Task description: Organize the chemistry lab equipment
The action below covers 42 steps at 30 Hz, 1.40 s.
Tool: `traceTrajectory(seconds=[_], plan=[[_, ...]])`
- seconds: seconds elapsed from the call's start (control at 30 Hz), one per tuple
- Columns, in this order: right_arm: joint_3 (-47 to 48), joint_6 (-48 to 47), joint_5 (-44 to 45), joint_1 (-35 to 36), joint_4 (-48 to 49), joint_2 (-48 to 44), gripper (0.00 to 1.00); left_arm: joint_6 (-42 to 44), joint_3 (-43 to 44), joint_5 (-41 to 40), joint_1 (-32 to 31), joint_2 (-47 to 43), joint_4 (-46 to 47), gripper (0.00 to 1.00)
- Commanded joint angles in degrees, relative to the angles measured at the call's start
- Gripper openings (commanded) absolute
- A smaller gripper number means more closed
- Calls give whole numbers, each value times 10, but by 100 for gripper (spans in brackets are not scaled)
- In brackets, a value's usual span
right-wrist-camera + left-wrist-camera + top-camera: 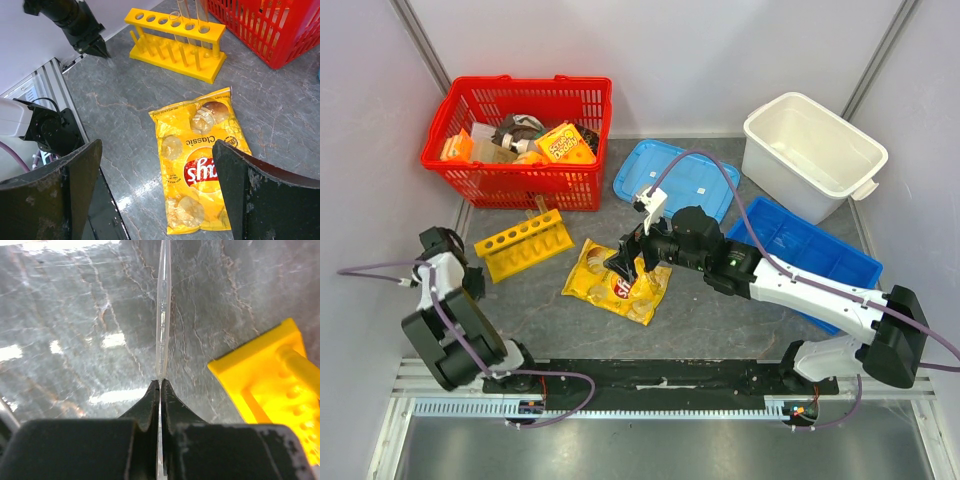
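Note:
In the left wrist view my left gripper [160, 381] is shut, and a thin clear tube [163, 305] runs straight out from between its jaws over the grey table. A yellow test tube rack [272, 385] lies just to its right. From above, the left gripper [440, 245] is at the far left, beside the rack [520, 243]. The rack [175, 42] holds clear tubes. My right gripper [625, 262] hangs wide open above a yellow chips bag [617, 282]. In the right wrist view the bag [202, 165] lies flat between the jaws of the right gripper [157, 145].
A red basket [520, 85] of mixed items stands at the back left. A white tub [815, 150] is at the back right. A blue lid [675, 180] and a blue tray [820, 255] lie right of centre. Walls close in on both sides.

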Motion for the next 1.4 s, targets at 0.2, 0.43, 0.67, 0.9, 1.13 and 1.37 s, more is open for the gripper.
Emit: traceTrajectory(seconds=[0.2, 0.43, 0.67, 0.9, 1.13, 1.37], plan=[[13, 19, 3, 3, 7, -39, 98, -3, 100, -32, -7, -187, -77, 2], [54, 17, 100, 2, -47, -24, 98, 162, 178, 71, -119, -229, -17, 2], [102, 5, 127, 1, -50, -22, 98, 219, 144, 309, -208, -314, 106, 2], [117, 32, 110, -7, -4, -16, 93, 208, 72, 523, -301, -324, 249, 2], [72, 91, 83, -23, 98, -8, 80, 221, 51, 572, -409, -298, 307, 2], [59, 126, 95, -33, 135, 21, 72, 210, 38, 573, -478, -260, 367, 2]])
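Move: The left hand, just above the table, already grips the clear pipette and takes it to the right gripper, which waits some 35 cm to the right, about level with it fore and aft and 23 cm higher. The yellow rack lies about 9 cm ahead and 12 cm right of the left hand, the chip bag some 33 cm right and 1 cm back. For the right hand, the pipette is about 35 cm left, 0 ahead and 23 cm down. Upward first, then sweeping right, the left arm lifts the gripped pipette about 26 cm and carries it some 32 cm right to the right gripper, its downturned fingers swinging up to point nearly level, right and forward. The right hand rises about 9 cm and goes some 5 cm forward, rolling slightly, its wide fingers starting to close near the pipette. ##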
